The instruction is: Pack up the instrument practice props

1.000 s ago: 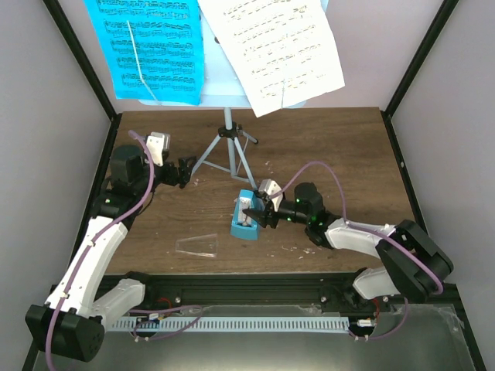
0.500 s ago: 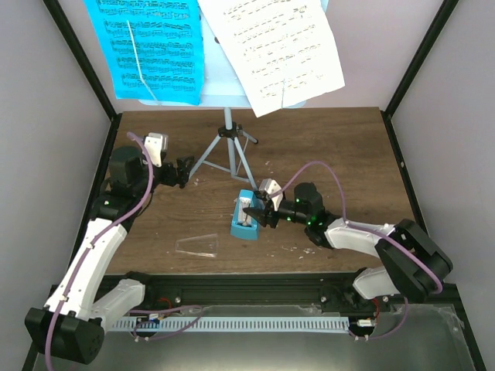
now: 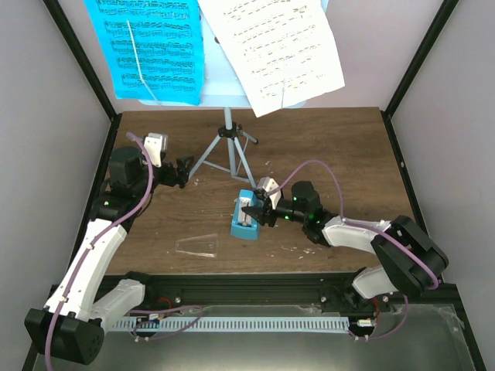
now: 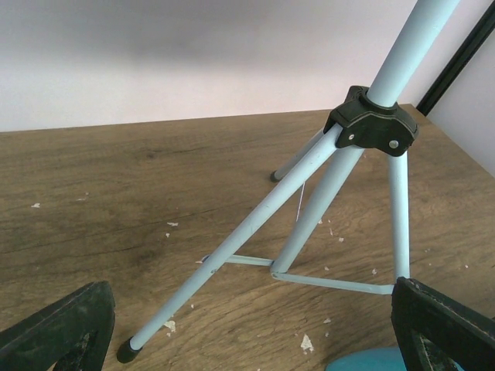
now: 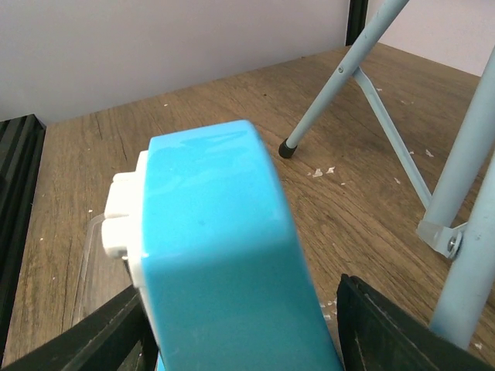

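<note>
The pale blue music stand (image 3: 227,131) rises on its tripod at the back of the table, with a cyan music sheet (image 3: 151,46) and a white music sheet (image 3: 274,46) on its desk. The teal metronome (image 3: 247,218) sits mid-table without its cover. My right gripper (image 3: 254,210) straddles the metronome (image 5: 216,239). Its left finger (image 5: 100,340) is against the side, and the gripper is part shut. My left gripper (image 3: 186,171) is open and empty, facing the stand's legs (image 4: 255,224).
A clear plastic cover (image 3: 197,246) lies flat near the front, left of the metronome. Small pale flecks dot the wooden table (image 3: 348,154). Black frame posts and pale walls enclose the sides. The tripod's spread legs (image 5: 340,77) stand just behind the metronome.
My right gripper has edged further over the metronome and its jaws have narrowed around it. The left arm, stand and sheets have not moved.
</note>
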`<state>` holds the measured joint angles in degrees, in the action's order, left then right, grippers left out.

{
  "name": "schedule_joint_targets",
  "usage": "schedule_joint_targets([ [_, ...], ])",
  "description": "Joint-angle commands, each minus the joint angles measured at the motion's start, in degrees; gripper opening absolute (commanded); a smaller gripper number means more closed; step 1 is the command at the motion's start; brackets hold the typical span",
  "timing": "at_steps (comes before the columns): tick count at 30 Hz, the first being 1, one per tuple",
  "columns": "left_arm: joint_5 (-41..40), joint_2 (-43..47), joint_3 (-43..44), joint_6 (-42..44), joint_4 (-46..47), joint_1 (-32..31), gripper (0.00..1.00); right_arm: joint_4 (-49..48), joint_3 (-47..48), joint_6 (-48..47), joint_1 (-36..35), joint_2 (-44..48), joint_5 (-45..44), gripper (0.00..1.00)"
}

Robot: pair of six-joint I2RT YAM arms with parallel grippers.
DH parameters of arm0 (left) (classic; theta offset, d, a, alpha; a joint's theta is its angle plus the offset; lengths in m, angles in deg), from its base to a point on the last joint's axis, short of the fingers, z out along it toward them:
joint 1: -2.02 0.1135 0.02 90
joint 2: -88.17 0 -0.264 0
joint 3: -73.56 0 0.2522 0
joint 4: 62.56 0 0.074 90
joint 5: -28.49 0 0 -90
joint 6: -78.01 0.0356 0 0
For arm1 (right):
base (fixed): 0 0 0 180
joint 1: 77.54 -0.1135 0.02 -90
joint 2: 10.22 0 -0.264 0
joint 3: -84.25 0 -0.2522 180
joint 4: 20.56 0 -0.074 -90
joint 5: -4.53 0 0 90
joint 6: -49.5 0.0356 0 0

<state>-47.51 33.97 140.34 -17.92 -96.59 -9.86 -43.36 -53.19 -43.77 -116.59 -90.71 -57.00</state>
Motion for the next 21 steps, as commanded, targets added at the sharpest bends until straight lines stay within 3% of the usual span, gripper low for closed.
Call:
schedule_joint_targets([
  [1, -0.3, 0.8, -0.5, 0.5, 0.0, 0.3, 0.99, 0.3, 2.6, 0.6, -0.3, -1.1, -1.1, 0.61],
  [12, -0.3, 0.9, -0.6, 0.5, 0.0, 0.3, 0.98, 0.7, 3.2, 1.2, -0.2, -1.6, -1.3, 0.67],
  [21, -0.1, 1.2, -0.6, 0.5, 0.0, 0.4, 0.99, 2.2, 3.9, 1.7, -0.3, -0.5, -1.0, 0.92],
])
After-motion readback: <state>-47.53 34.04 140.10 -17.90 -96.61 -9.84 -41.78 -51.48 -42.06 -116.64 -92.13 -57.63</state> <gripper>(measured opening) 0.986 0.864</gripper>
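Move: My right hand is already around the upper part of the blue metronome, one finger on its near face and one on its far face. Its middle lies about 1 cm to the left, level fore and aft, and some 6 cm below. The clear cover lies about 14 cm left and 6 cm nearer me; the music stand's tripod rises about 15 cm ahead and 5 cm left. From my left hand the metronome is roughly 17 cm right, 7 cm back and 19 cm down. I spread my right fingers from a partly open grip to nearly wide, letting go of the metronome; the far finger comes clear of its back face. The hand itself hardly travels, easing forward and a touch down by about half a centimetre each, still pointing left across the table with the metronome between the fingers. ##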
